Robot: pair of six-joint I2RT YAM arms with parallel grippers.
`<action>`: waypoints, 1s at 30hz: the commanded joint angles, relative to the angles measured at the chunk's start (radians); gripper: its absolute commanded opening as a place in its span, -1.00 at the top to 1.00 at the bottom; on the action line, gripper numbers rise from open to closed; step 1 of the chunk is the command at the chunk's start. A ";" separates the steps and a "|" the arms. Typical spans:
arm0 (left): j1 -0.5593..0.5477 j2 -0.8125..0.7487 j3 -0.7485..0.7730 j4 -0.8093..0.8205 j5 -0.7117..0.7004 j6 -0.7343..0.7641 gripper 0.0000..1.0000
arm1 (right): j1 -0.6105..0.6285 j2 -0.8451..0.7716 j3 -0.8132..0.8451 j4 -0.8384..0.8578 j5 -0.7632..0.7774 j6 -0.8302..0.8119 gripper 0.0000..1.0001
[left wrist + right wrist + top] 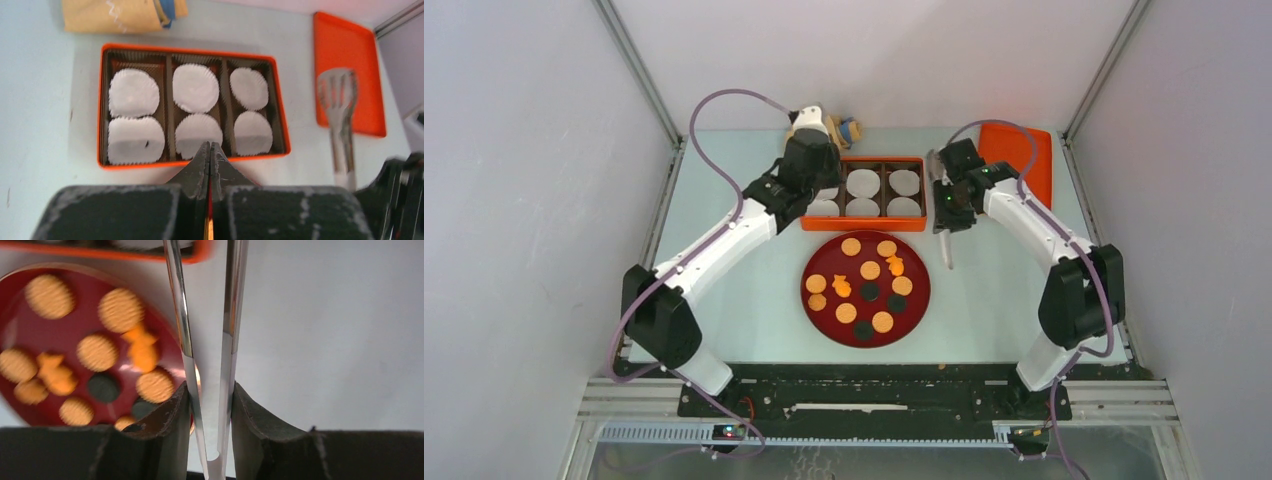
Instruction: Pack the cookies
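Several round tan cookies (851, 246), two bright orange irregular ones (841, 286) and three dark discs lie on a red plate (812, 305); they also show in the right wrist view (120, 310). An orange box (864, 226) behind the plate holds six empty white paper liners (195, 87). My left gripper (210, 148) is shut and hovers over the box's near edge; in the top view (817, 192) it covers the box's left end. I see nothing between its tips. My right gripper (210, 387) is shut on metal tongs (181, 330) right of the plate (945, 245).
An orange tray (1022, 160) lies at the back right, also in the left wrist view (347, 65). A yellow and blue cloth item (846, 128) sits behind the box's left end. White walls close in on both sides. A small crumb (941, 366) lies at the table's front edge.
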 commanded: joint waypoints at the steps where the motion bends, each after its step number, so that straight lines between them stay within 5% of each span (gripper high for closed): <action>1: 0.042 0.026 0.078 0.083 0.094 0.020 1.00 | 0.067 -0.082 -0.008 0.063 -0.236 -0.083 0.39; 21: 0.041 0.160 -0.123 0.513 0.502 -0.147 1.00 | 0.207 -0.033 0.040 0.108 -0.442 -0.139 0.46; 30: 0.041 0.194 -0.209 0.545 0.554 -0.197 1.00 | 0.203 -0.033 0.095 0.081 -0.352 -0.143 0.48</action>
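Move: The left hand, empty and shut, is high over the cookie box; the head of the tongs in the right hand lies about 22 cm to its right, 5 cm ahead and 9 cm lower. The box's middle is 7 cm ahead, 4 cm right and 24 cm below; the rolled cloth is about 20 cm ahead, 3 cm left, 23 cm below. From the right hand, the cookie plate's middle is 18 cm left, 12 cm back and 12 cm down, the box's 20 cm left and 11 cm ahead. Still gripping the tongs, the right hand carries them about 13 cm left and 5 cm back, rising slightly and turning nearly 30 degrees counter-clockwise, to over the plate's far edge. The shut left hand goes some 10 cm right to meet them, first rising a little, then sinking, while it turns clockwise and rolls its left side down; its tips come close to the tongs just behind the head, contact not certain. ##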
